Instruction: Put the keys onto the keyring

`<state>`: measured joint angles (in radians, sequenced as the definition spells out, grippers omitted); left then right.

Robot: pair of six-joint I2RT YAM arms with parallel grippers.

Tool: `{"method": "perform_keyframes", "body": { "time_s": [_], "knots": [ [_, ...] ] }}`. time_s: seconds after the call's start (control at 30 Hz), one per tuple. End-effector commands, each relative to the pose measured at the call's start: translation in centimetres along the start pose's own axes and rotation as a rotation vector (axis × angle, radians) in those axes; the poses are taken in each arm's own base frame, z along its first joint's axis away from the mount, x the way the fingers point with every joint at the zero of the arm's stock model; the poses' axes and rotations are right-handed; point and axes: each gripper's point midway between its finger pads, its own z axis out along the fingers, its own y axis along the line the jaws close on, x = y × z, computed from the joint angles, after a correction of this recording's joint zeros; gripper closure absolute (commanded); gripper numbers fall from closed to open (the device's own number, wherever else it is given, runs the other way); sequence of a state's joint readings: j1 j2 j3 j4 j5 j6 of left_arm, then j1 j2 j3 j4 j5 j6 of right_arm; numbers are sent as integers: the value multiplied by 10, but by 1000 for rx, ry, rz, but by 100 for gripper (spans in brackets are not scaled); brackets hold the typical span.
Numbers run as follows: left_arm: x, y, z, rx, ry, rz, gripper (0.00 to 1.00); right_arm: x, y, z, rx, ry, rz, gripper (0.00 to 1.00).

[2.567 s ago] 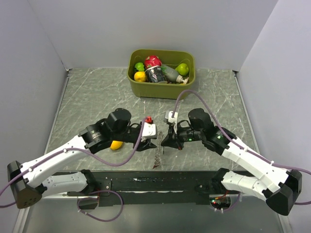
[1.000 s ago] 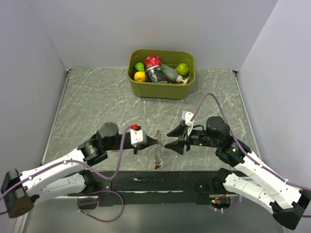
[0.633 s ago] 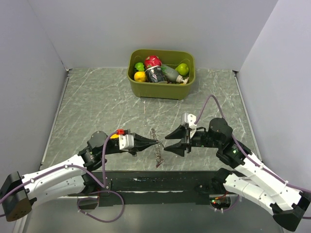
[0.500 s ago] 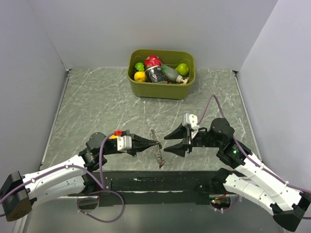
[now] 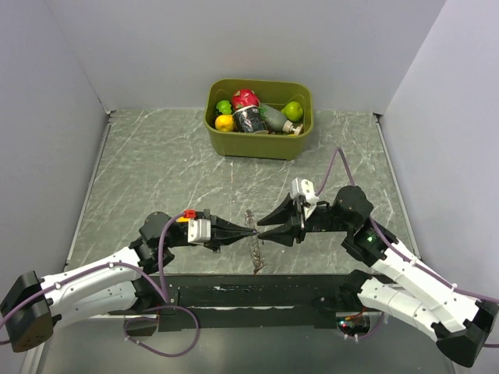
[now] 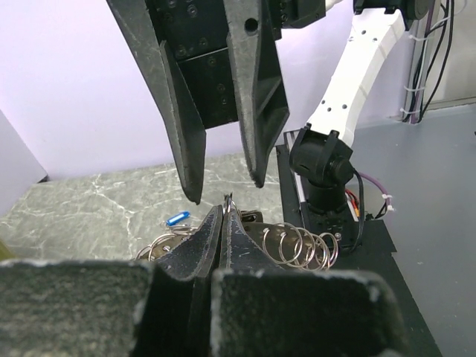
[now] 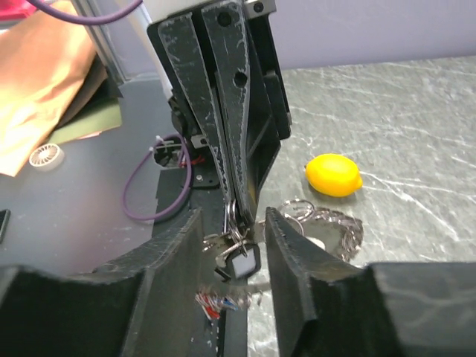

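Note:
My left gripper is shut on a small metal ring of the keyring, a strap strung with several wire rings. From that pinched ring a black-headed key hangs between the fingers of my right gripper. The right gripper's jaws stand apart on either side of the key and do not touch it. In the top view the right gripper meets the left tips head-on. A blue key lies by the rings. Red and blue keys blur below.
A yellow lemon lies on the marble table behind the rings. An olive bin filled with fruit and a can stands at the back centre. The black base plate runs along the near edge beneath the hanging strap.
My right gripper has moved left to the left gripper's tips and its jaws have narrowed. The left gripper has shut and turned, and is now still.

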<state>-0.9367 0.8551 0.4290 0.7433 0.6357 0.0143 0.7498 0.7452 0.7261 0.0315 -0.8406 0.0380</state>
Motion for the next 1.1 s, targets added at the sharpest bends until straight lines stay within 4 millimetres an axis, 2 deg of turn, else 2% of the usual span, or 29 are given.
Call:
{"method": "perform_keyframes", "body": {
  "time_s": [0.0, 0.07, 0.33, 0.43, 0.47, 0.5, 0.63, 0.67, 0.7, 0.73, 0.77, 0.8, 0.83, 0.87, 0.9, 0.93, 0.97, 1.07],
  "knots": [
    [-45, 1, 6, 18, -122, 83, 99, -16, 2, 3, -25, -41, -33, 57],
    [-49, 1, 6, 22, -123, 86, 99, -11, -1, 4, -13, -25, -28, 62],
    [-55, -3, 7, 49, -125, 91, 99, -3, -6, 5, 5, -6, -14, 66],
    [-56, -7, 7, 74, -125, 97, 99, -4, -6, 6, 7, -8, -10, 86],
    [-56, -7, 8, 82, -118, 98, 99, -5, -7, 7, 13, -10, -9, 97],
    [-55, -7, 8, 84, -112, 98, 99, -5, -8, 7, 16, -9, -7, 100],
    [-46, -8, 8, 101, -46, 98, 99, -5, -12, 7, 33, -2, -9, 100],
    [-51, -7, 8, 104, -43, 123, 99, -4, -13, 7, 38, 2, -7, 100],
    [-38, -8, 6, 111, 14, 93, 99, -2, -13, 7, 42, 10, -2, 100],
    [-37, -7, 6, 108, 33, 94, 99, -1, -14, 6, 47, 16, -7, 100],
    [-44, -5, 7, 105, 39, 114, 97, -2, -15, 6, 50, 19, -7, 100],
    [-29, -8, 2, 114, 108, 76, 86, -2, -15, 6, 52, 20, -6, 100],
    [-34, -5, 3, 111, 121, 84, 77, 3, -17, 5, 57, 43, -12, 100],
    [-28, -3, 2, 107, 163, 90, 69, 4, -17, 4, 60, 48, -14, 100],
    [-14, -4, -4, 106, 237, 52, 67, 5, -18, 4, 66, 57, -13, 100],
    [-18, -2, -4, 101, 257, 51, 65, 8, -18, 3, 68, 72, -15, 100],
    [-13, -1, -4, 106, 289, 50, 61, 7, -19, 3, 71, 80, -16, 100],
    [-7, 2, -8, 101, 361, 29, 57, 14, -22, 3, 74, 123, -18, 100]
  ]
}}
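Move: The small metal loop is held in the left gripper's shut fingertips, right at its hand point, and sits about 1 cm to the left of the right hand point, between that gripper's open fingers. The black key fob hangs roughly 3 cm under it, straight below and level fore and aft, and the spiky keyring band some 6 cm below and 1 cm back. The lemon lies on the table about 7 cm ahead of the right hand and 19 cm left, nearly 30 cm lower. Hold the left gripper nearly still and shut the right fingers on the small loop from the right side. Once the right has its pinch, tip the left fingers down some 15 degrees and open them about halfway, letting go of the loop. Then ease the right gripper down and slightly forward, about 2 cm, still shut on the loop. ##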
